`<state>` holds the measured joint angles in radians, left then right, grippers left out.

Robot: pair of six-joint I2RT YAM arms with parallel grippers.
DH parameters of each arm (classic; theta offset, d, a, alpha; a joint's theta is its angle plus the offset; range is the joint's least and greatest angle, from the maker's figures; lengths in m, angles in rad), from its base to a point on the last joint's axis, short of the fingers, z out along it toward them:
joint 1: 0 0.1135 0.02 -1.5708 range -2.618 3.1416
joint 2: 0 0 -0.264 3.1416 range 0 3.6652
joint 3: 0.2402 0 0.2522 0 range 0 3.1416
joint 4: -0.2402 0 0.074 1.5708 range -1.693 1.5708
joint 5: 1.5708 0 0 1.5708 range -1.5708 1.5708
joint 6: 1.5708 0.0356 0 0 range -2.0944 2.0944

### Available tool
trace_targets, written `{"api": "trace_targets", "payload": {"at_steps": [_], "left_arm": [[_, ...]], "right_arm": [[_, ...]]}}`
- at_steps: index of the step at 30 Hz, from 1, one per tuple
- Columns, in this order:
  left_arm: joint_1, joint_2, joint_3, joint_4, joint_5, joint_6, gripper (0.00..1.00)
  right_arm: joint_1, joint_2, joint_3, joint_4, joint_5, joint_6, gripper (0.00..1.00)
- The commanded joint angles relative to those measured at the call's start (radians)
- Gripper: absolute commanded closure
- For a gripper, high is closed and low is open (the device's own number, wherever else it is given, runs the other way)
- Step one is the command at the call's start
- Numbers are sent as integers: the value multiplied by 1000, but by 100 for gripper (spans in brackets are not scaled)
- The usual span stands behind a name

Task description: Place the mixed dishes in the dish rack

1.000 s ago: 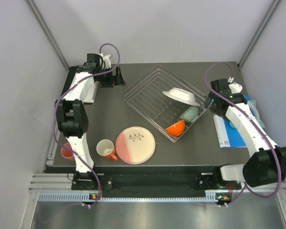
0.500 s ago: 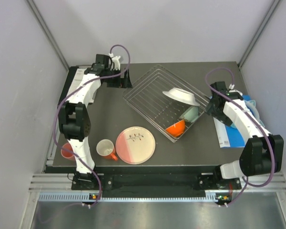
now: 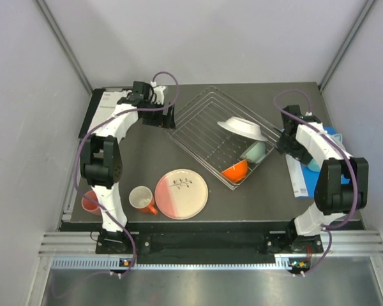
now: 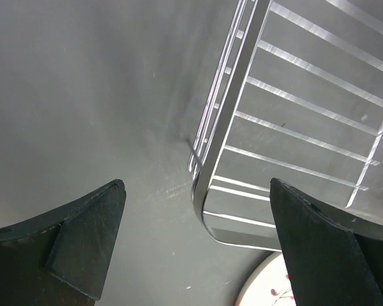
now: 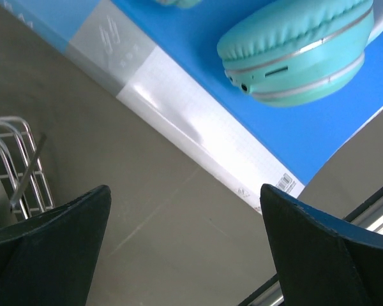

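The wire dish rack (image 3: 204, 124) lies at an angle in the middle of the table. It holds a white bowl (image 3: 242, 127), a mint green bowl (image 3: 256, 152) and an orange bowl (image 3: 235, 171). The pink-and-cream plate (image 3: 181, 193), the orange white-lined mug (image 3: 141, 199) and the salmon pink cup (image 3: 89, 202) stand on the table at the near left. My left gripper (image 3: 168, 118) is open and empty at the rack's left corner (image 4: 207, 191). The plate's edge (image 4: 268, 292) shows below it. My right gripper (image 3: 282, 145) is open and empty beside the rack's right end (image 5: 19, 159).
Teal headphones (image 5: 300, 44) lie on a blue-and-white box (image 5: 198, 95) at the right table edge, also seen from above (image 3: 306, 175). A flat black-and-white object (image 3: 101, 102) sits at the back left corner. Grey walls close in the left, back and right sides.
My left gripper has come down a little by the rack's left corner. My right arm has folded in, its gripper staying by the rack's right end.
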<state>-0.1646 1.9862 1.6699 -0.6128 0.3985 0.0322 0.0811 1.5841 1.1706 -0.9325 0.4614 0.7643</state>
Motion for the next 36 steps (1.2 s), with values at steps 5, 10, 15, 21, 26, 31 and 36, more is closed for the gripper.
{"api": "trace_targets", "payload": {"at_steps": [5,10,15,21,26,31,36], "left_arm": [[-1,-35,-108,30,-23,89,1],[-4,-69,-163,30,-20,107,1],[-12,-131,-228,7,-7,126,1],[-23,-199,-269,-54,14,135,1],[-33,-263,-309,-76,40,115,1],[-46,-282,-320,-90,65,84,1],[-67,-290,-317,-73,82,55,1]], "right_arm": [[-24,117,119,90,-35,-13,0],[-24,178,176,106,-79,-16,0],[-23,252,256,110,-116,-26,0],[-20,312,354,115,-142,-46,0],[-6,372,469,113,-190,-74,0],[19,458,606,86,-225,-82,0],[40,533,750,63,-256,-92,0]]}}
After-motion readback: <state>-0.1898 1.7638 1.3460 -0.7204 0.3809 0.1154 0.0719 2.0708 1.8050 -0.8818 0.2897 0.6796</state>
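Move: Just ahead of the rack's left corner, the left hand's open fingers stand about 5 cm farther forward and 3 cm above the rim; the pink plate lies some 29 cm back and 4 to its right. From the right hand, the rack's right corner is about 8 cm ahead and 3 left; the green bowl is level with it and 14 cm left, the white plate 10 ahead and 18 left, the blue booklet 5 back and 14 right. Sinking about 3 cm over the rack's left corner, the left hand then draws back some 10 cm, wide-open fingers astride the rim and tipping slightly down, hauling that end towards the base. Meanwhile the open right hand sweeps about 17 cm forward and a little left, its left finger coming up to the right corner, seemingly pushing that end forward. ##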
